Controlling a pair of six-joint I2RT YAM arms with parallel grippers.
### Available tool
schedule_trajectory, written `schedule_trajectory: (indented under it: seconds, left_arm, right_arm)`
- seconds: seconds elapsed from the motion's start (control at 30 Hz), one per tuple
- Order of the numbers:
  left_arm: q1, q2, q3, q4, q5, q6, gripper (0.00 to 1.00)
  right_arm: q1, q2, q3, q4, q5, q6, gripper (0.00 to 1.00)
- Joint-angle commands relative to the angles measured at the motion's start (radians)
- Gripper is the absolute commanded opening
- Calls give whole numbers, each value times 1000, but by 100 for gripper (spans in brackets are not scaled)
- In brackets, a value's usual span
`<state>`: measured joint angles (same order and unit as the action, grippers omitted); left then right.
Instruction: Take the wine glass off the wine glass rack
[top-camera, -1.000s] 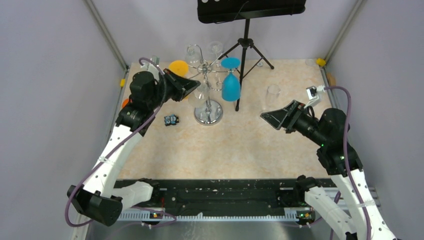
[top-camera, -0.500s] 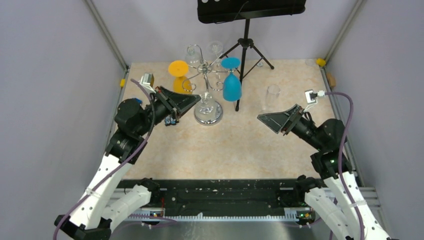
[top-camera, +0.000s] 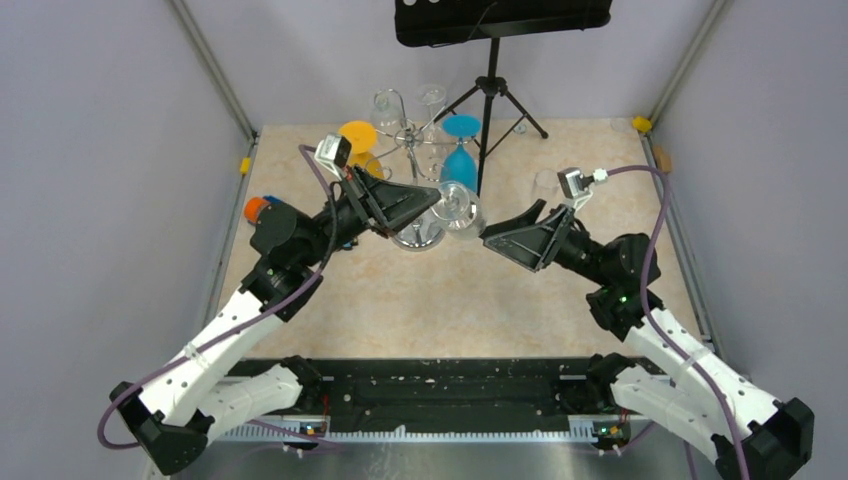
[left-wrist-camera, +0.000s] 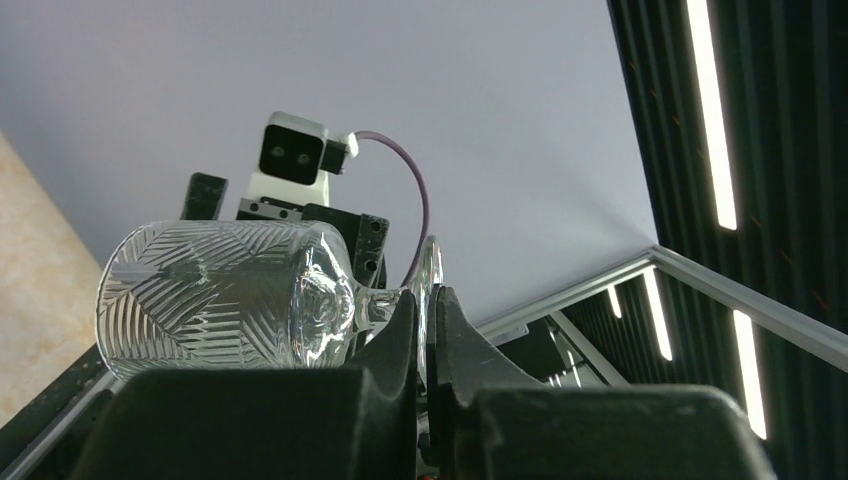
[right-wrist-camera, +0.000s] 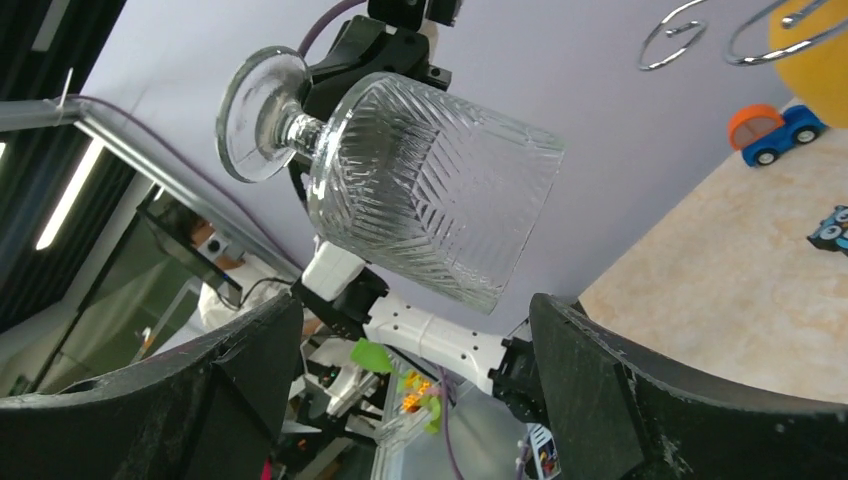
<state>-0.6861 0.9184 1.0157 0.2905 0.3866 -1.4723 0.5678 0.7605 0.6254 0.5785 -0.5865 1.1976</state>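
Observation:
A clear cut-pattern wine glass (top-camera: 460, 208) lies on its side in mid-air, off the chrome wine glass rack (top-camera: 407, 133) and just in front of it. My left gripper (top-camera: 437, 200) is shut on the glass's round foot, and in the left wrist view the left gripper (left-wrist-camera: 424, 300) pinches that foot edge-on with the wine glass (left-wrist-camera: 220, 295) bowl sticking out to the left. My right gripper (top-camera: 500, 228) is open, right next to the bowl's rim. In the right wrist view the wine glass (right-wrist-camera: 430, 195) hangs just above the wide gap of the right gripper (right-wrist-camera: 415, 305), touching neither finger.
A blue glass (top-camera: 461, 170), an orange glass (top-camera: 357, 135) and clear glasses (top-camera: 385, 103) still hang on the rack. A black tripod (top-camera: 490, 90) stands behind it. A clear glass (top-camera: 546, 182) stands on the table at the right, a toy car (top-camera: 258, 208) at the left.
My left gripper has drawn the clear glass away from the rack towards the middle. My right arm has swung left up to the bowl with its jaws wider apart.

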Motion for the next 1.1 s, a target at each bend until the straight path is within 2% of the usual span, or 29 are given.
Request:
schedule_trajectory:
  seconds: [0.0, 0.07, 0.33, 0.43, 0.63, 0.8, 1.0, 1.07]
  left_arm:
    - [-37, -18, 32, 267, -36, -44, 0]
    - [-58, -25, 33, 265, -44, -48, 0]
    - [-110, -38, 21, 290, -76, -76, 0]
    - [-131, -31, -5, 353, -91, -93, 0]
    - [-200, -1, -39, 473, -133, -74, 0]
    - [-225, 3, -55, 531, -147, -59, 0]
    - [-233, -43, -88, 475, -203, -8, 0]
    - [-232, -55, -89, 453, -211, 8, 0]
  right_arm:
    - [52, 31, 61, 193, 18, 11, 85]
    - [58, 35, 49, 253, 23, 33, 85]
    - [61, 94, 3, 666, 12, 166, 85]
    - [61, 109, 14, 748, 9, 193, 82]
    - [71, 177, 58, 956, 10, 251, 54]
    - [91, 253, 117, 1138, -22, 326, 44]
    - [118, 239, 159, 1070, -63, 273, 30]
    - [119, 233, 166, 1036, -67, 263, 22]
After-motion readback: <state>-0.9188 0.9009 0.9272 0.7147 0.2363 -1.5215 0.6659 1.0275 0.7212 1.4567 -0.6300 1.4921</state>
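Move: The clear wine glass is already off the rack, its foot pinched in the left fingers. Its middle is about 4 cm to the left hand's right, 4 below and 1 back. From the open right hand it is some 7 cm to the left, 5 up and level fore-and-aft. From the left hand, the blue glass hangs about 21 cm ahead, 4 right; the yellow glass 19 ahead, 12 left; both 17 below. The rack stands 20 ahead, 3 left, 28 below. The wine glass is carried back about 7 cm and up nearly 6 by the left hand, which keeps its pinch on the foot and tips its fingers upward some 20 degrees, swinging the bowl out towards the right. The right hand rises about 10 cm and draws back 7 towards the rim, tilting its fingers upward, then closes them most of the way around the rim's wall. ##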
